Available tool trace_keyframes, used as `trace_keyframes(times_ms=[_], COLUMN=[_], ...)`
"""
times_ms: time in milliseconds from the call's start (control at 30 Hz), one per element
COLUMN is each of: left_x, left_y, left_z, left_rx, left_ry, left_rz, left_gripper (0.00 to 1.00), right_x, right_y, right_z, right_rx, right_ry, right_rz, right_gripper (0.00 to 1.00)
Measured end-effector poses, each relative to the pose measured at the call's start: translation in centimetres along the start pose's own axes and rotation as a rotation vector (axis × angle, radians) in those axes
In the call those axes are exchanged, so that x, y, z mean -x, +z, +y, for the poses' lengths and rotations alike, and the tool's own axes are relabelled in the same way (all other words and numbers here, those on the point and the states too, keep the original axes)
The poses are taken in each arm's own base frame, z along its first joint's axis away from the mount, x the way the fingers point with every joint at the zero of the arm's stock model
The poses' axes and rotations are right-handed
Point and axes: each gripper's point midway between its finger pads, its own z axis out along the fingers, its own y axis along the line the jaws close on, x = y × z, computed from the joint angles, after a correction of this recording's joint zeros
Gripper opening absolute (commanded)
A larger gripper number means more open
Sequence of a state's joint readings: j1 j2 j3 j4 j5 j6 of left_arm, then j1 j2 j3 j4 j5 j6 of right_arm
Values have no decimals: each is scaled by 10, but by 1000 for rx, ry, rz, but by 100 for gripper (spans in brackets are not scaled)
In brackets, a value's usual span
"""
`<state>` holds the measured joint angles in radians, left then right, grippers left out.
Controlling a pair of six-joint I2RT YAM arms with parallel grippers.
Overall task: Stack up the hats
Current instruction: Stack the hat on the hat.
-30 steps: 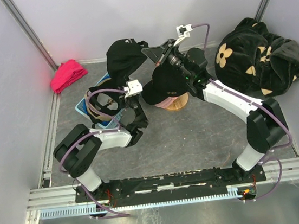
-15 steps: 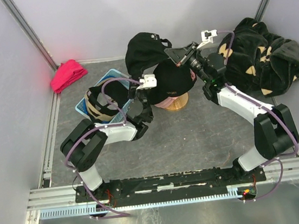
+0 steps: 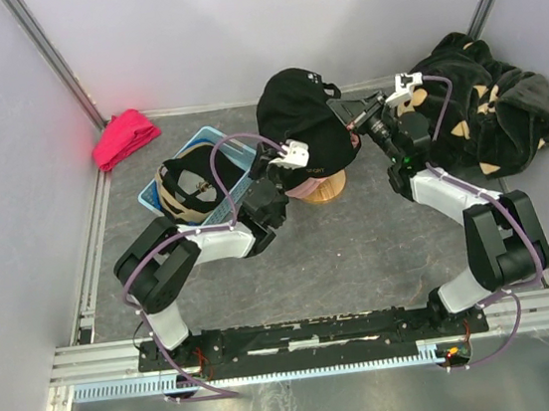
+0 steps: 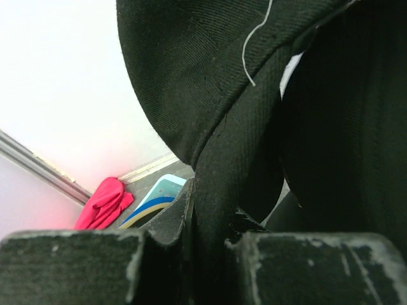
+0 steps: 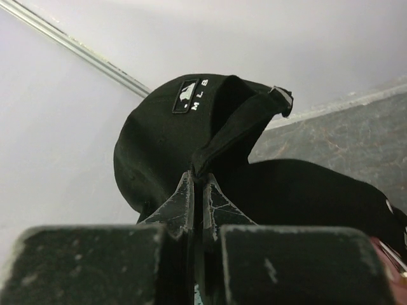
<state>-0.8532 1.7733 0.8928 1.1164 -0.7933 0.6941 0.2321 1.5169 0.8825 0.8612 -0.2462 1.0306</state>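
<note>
A black hat [image 3: 295,108] with a white MLB patch [image 5: 191,95] hangs between both arms, over the stack. My left gripper [image 3: 283,167] is shut on its lower rim [image 4: 213,190]. My right gripper [image 3: 341,113] is shut on its back strap [image 5: 235,130]. Directly below sits another black hat [image 3: 321,163] on a pink hat [image 3: 302,191], both on a round wooden stand [image 3: 328,193]. A tan hat [image 3: 183,182] with black trim lies in the blue basket [image 3: 208,136].
A red-pink cloth bundle [image 3: 124,137] lies by the left wall, also in the left wrist view [image 4: 102,203]. A big black plush with beige flowers [image 3: 488,109] fills the back right corner, close behind my right arm.
Both arms have carried the black hat to the right, from near the basket to over the stacked hats. Both grips have stayed shut.
</note>
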Motion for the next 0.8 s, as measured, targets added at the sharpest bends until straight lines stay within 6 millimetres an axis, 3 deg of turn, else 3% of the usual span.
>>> trace_keyframes(times_ms=[233,800], left_x=[-7,-7], left_y=[-8,-22], left_z=[-13,-9], left_rx=[-93,-154], left_ry=[62,111], left_rz=[-2,-36], left_gripper=[3,3], right_x=[-6,-14], right_y=[-18,-51], right_z=[-17,-8], right_rx=[-35,-12], right_ry=[44,53], right_rz=[10,23], right_gripper=[2,2])
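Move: From the right hand, the black hat already on the stack lies about 5 cm back, 5 cm left and 12 cm below; the wooden stand's base is some 5 cm back, 3 cm left and 30 cm down. From the left hand, that hat is about 10 cm right, 1 cm back and 5 cm below, while the blue basket is about 16 cm left, 4 cm ahead and 20 cm below. Keep both grippers pinched on the black hat held over the stack. Lower the right one about 2 cm, easing slightly right, then draw it some 4 cm back, pulling the strap end towards the stack. Sink the left just over 1 cm, then ease it back about 2 cm while turning its wrist some 10 degrees, left side rising and fingers swinging clockwise. ##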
